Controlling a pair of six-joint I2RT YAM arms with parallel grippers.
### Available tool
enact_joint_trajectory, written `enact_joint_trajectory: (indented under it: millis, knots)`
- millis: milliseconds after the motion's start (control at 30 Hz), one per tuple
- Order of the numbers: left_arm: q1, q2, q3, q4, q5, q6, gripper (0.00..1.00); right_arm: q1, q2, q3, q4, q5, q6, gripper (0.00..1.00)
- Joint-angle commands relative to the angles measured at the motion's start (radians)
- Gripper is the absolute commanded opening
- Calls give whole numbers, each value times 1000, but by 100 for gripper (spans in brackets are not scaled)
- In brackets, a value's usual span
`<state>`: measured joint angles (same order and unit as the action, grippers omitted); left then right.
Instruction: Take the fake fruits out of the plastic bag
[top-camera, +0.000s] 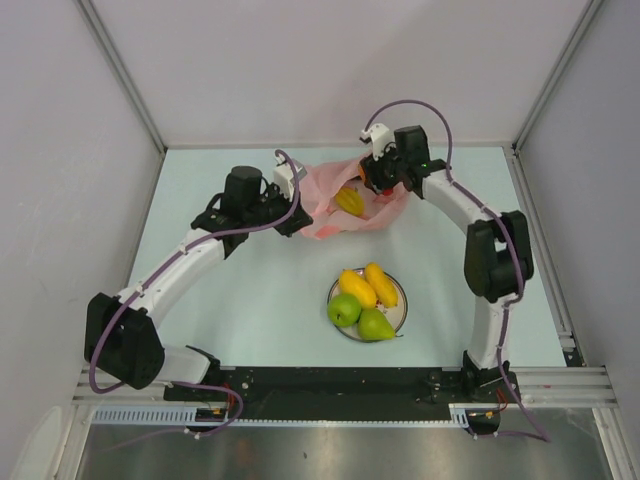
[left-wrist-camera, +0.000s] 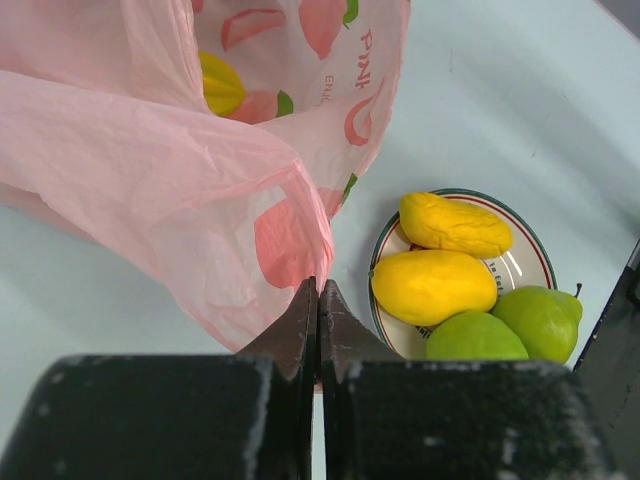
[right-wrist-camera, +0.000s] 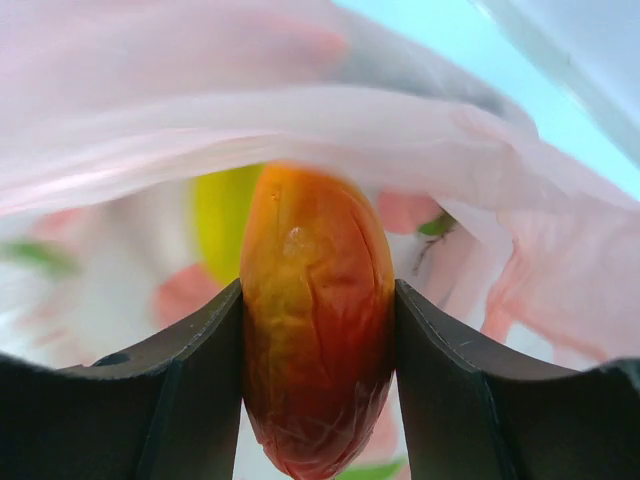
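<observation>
The pink plastic bag (top-camera: 322, 190) lies at the back middle of the table. My left gripper (top-camera: 296, 196) is shut on a fold of the bag's edge (left-wrist-camera: 300, 250), its jaws pressed together on the thin film. My right gripper (top-camera: 376, 180) is inside the bag's mouth, shut on an orange-red mango (right-wrist-camera: 315, 310) that fills the gap between the fingers. A yellow fruit (top-camera: 349, 200) lies in the bag behind it (right-wrist-camera: 220, 215), and it also shows in the left wrist view (left-wrist-camera: 220, 85). The bag's film (right-wrist-camera: 350, 120) arches over the mango.
A round white plate (top-camera: 401, 304) near the table's middle holds two yellow mangoes (top-camera: 357, 288), a green apple (top-camera: 344, 309) and a green pear (top-camera: 376, 324). The plate (left-wrist-camera: 530, 252) also shows to the right of the left gripper (left-wrist-camera: 319, 292). Walls enclose the table on three sides.
</observation>
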<state>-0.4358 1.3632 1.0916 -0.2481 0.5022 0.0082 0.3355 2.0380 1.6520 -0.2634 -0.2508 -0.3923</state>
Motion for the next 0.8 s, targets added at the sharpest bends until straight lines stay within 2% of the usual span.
enact_joint_trajectory:
  millis: [0, 133, 400, 433, 467, 500, 667, 767]
  knots:
    - [-3, -18, -6, 46, 13, -2, 0, 17, -202, -90, -66, -168, 46, 32]
    - [-4, -22, -7, 52, 13, -2, 0, 16, -326, -194, -106, -212, 76, 29]
    - [-3, -3, -2, 61, 15, -30, 0, 23, -626, -434, -221, -298, 129, 17]
    - [-4, -1, -1, 63, 16, -33, 0, 28, -677, -487, -235, -300, 113, 14]
    - [-6, 5, 2, 64, 19, -39, 0, 27, -702, -506, -253, -300, 118, 3]
    - [-6, 8, 4, 64, 21, -40, 0, 16, -719, -526, -288, -295, 130, 0]
    - [-20, 30, 30, 59, 27, -51, 0, -7, -827, -647, -365, -300, 337, 0]
    - [-32, 39, 34, 61, 25, -48, 0, 11, -892, -702, -375, -335, 334, 0]
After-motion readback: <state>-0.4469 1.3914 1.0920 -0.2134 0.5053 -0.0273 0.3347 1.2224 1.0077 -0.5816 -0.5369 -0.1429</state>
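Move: The plate, where the held orange-red fruit is headed, lies about 32 cm back from the right hand, 5 cm left and 12 cm below. Its two yellow mangoes are some 28 cm back and 4 cm left of the hand, the green apple about 34 cm back and 10 cm left. A yellow fruit still in the bag sits level with the hand, 8 cm left and 10 cm lower. From the left hand the plate is roughly 12 cm back, 15 cm right and 20 cm down. Back towards the plate in one quick sweep of about 25 cm, the right hand first rises some 7 cm to bring the pinched orange-red fruit clear of the bag, then sinks a few centimetres as it nears the plate. The fingers tip about 20 degrees farther down on the way and keep their grip, while the left hand still holds the bag's edge nearly in place. ##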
